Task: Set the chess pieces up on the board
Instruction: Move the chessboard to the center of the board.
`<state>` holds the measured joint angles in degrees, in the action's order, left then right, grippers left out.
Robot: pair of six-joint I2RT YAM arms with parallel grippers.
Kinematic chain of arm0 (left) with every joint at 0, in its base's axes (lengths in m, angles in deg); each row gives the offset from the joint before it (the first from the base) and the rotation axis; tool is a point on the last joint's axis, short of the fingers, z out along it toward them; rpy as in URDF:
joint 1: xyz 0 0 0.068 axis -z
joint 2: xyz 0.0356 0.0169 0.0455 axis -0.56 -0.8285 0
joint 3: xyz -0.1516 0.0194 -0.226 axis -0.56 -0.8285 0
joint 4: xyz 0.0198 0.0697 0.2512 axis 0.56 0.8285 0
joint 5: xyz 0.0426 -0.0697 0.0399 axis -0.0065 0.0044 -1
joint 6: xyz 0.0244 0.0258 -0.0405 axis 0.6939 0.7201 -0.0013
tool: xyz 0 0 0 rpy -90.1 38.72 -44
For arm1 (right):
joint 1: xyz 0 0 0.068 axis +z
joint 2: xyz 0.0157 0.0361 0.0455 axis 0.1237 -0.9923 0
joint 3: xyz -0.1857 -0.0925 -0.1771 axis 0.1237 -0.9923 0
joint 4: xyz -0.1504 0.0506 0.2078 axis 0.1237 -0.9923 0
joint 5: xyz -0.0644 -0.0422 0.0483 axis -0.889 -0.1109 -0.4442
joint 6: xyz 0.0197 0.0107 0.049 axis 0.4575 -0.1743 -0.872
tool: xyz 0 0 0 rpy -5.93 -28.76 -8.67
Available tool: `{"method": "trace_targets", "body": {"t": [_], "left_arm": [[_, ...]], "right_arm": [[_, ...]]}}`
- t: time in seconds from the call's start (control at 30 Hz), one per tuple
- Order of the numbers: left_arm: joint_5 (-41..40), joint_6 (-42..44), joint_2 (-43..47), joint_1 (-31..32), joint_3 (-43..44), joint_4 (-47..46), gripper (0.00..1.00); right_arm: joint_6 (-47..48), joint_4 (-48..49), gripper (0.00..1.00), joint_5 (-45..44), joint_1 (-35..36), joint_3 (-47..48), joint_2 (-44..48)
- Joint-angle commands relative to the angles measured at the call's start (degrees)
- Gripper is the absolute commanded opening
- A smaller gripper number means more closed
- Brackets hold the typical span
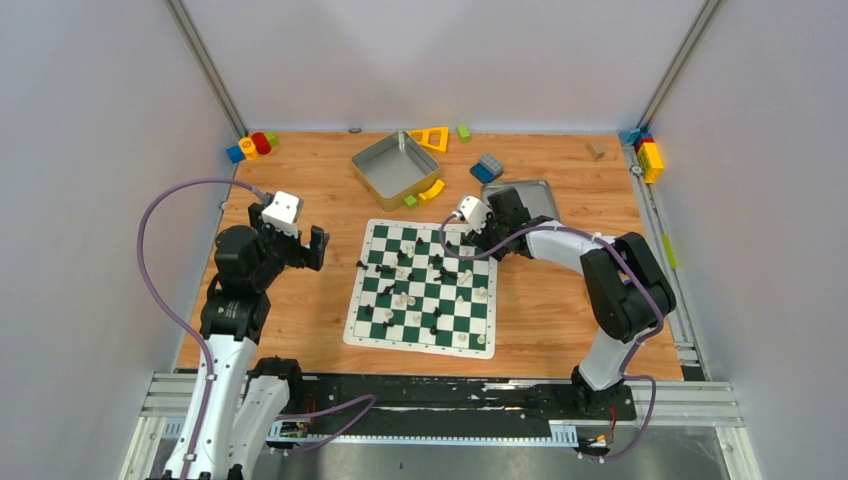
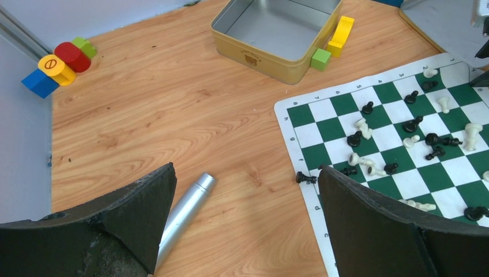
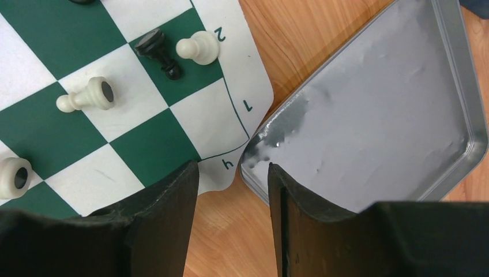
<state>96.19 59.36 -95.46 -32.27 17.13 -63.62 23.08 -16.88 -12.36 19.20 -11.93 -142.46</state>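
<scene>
The board (image 1: 420, 287) of green and white checks lies mid-table. Black and cream chess pieces (image 1: 440, 270) are scattered over it, many on their sides. One black pawn (image 2: 305, 178) lies on the board's left border. My left gripper (image 1: 300, 248) hovers left of the board, wide open and empty; in its wrist view the left gripper (image 2: 247, 170) frames bare wood. My right gripper (image 1: 478, 243) is low at the board's far right corner. Seen from its own wrist, the right gripper (image 3: 233, 173) stands open over the board (image 3: 228, 156) corner, holding nothing. A cream pawn (image 3: 197, 48) and a black piece (image 3: 157, 51) lie nearby.
A grey metal tray (image 3: 375, 115) touches the board's corner by my right fingers (image 3: 300, 219). An open tin box (image 2: 277, 34) with yellow and green blocks stands behind the board. A silver tube (image 2: 184, 216) lies by my left finger. Coloured blocks (image 1: 252, 147) sit in the far corners.
</scene>
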Motion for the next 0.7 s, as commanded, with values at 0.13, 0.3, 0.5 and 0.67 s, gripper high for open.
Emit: {"method": "trace_targets", "body": {"t": [0.13,0.3,0.5,0.67], "left_arm": [[1.77,0.98,-0.39,-0.29,-0.19,-1.01,1.0],[2.1,1.32,-0.63,-0.29,-0.43,-1.16,1.0],[3.09,1.52,-0.92,-0.29,-0.31,-0.91,1.0],[3.26,1.55,-1.02,-0.29,-0.2,-0.79,1.0]], "right_arm": [[0.91,-7.79,0.54,1.02,-1.56,1.95,1.5],[-1.52,-12.47,0.59,6.52,-1.61,1.98,7.49],[-3.58,-16.54,0.66,10.73,-1.61,-1.46,15.06],[-4.82,-19.46,0.71,13.97,-0.9,-5.5,21.65]]}}
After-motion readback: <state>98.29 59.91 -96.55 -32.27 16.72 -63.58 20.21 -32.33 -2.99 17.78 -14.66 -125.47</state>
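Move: The right hand is low at the chessboard's far right corner, one finger on its margin; the board's middle lies about 17 cm left and 11 cm back. The metal tray's middle is some 8 cm ahead and 5 cm right, the yellow arch block about 13 cm ahead and 15 cm left. From the left hand, the board's middle is about 24 cm right, 4 cm back and 23 cm below. The right hand comes free of the board's corner, drawing back 6 cm and rising nearly as far, fingers opening. ##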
